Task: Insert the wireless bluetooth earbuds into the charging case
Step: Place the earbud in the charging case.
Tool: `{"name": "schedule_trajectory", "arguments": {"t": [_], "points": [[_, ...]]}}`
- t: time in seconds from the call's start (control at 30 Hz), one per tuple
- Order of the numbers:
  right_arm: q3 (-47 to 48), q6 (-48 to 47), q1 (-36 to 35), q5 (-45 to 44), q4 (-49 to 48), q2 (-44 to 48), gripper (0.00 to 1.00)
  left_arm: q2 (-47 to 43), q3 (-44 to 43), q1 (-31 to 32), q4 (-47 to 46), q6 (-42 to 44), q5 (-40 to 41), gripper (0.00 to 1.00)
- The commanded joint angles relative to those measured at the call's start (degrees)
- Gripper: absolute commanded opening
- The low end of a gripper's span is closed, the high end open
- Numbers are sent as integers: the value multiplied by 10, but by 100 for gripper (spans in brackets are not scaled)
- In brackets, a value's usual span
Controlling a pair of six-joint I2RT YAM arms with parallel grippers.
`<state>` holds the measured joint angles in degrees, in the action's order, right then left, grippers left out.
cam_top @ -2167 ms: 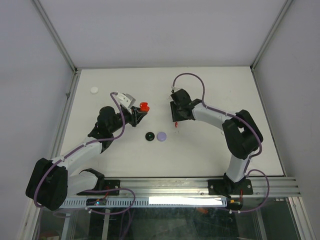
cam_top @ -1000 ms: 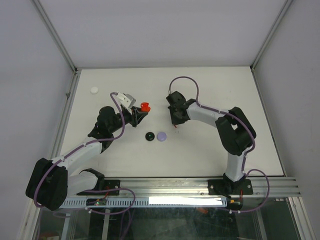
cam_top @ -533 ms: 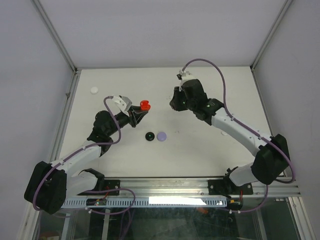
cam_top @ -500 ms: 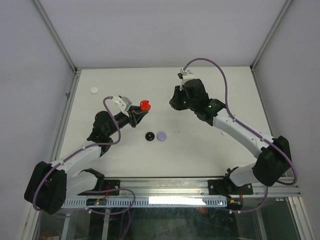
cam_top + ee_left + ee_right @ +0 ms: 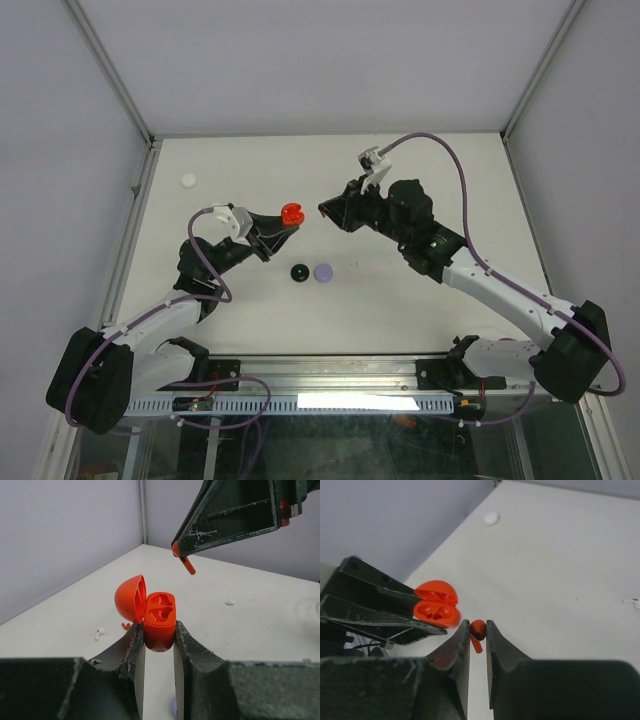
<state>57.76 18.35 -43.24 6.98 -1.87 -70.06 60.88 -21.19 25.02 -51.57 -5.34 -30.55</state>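
Observation:
The red charging case (image 5: 160, 620) is pinched upright in my shut left gripper (image 5: 159, 630), its lid hinged open to the left and both sockets showing empty. From above, the case (image 5: 291, 212) hangs over the table left of centre. My right gripper (image 5: 478, 627) is shut on a red earbud (image 5: 478, 629), stem pointing down. It is held a short way right of the case (image 5: 436, 611) and apart from it. In the left wrist view the earbud (image 5: 186, 565) hangs above and right of the open case. The right gripper (image 5: 325, 210) faces the left gripper (image 5: 283, 224).
A black round case (image 5: 298, 272) and a lavender one (image 5: 323, 271) lie on the table below the grippers. A white round case (image 5: 188, 181) sits far left. A white earbud (image 5: 99, 632) and a red earbud (image 5: 125, 626) lie behind the held case. The table edges have raised metal rails.
My right gripper has lifted off the table and swung to face left, carrying the red earbud toward the case. The left gripper tilted the case slightly toward it.

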Motion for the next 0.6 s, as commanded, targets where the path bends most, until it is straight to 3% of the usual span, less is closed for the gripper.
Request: {"name": "schedule_trajectory", "arguments": {"t": [0.0, 0.3, 0.57], "points": [[-29, -7, -24, 41, -171, 46, 9, -16, 17, -6, -103, -9, -32, 0], [-77, -31, -64, 70, -306, 47, 9, -17, 32, -6, -166, -12, -68, 1], [-88, -39, -76, 63, -341, 25, 9, -15, 35, -6, -191, -26, -87, 2]]}}
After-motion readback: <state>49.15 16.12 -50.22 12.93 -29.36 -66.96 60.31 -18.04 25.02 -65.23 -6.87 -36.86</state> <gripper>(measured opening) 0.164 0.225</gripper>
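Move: About 7 cm to the left of the right hand, roughly 4 cm lower and 1 cm nearer the base, the open red charging case sits in the left fingers. The red earbud, already pinched by the right hand, is thus some 7 cm to the left hand's right, 5 cm above and 1 cm ahead of it. On the table 22 cm below the left hand lie the black case, straight beneath it, and the purple case, 7 cm to its right and level. Rising about 6 cm while drawing back 5 to 6 cm and shifting some 4 cm left, the right hand carries the earbud up over the open case, fingers tipping upward by some 20 degrees and swinging a little counter-clockwise, then slows. The left hand keeps its grip on the case and eases about 3 cm back and 3 cm up, tipping its fingers up slightly. ##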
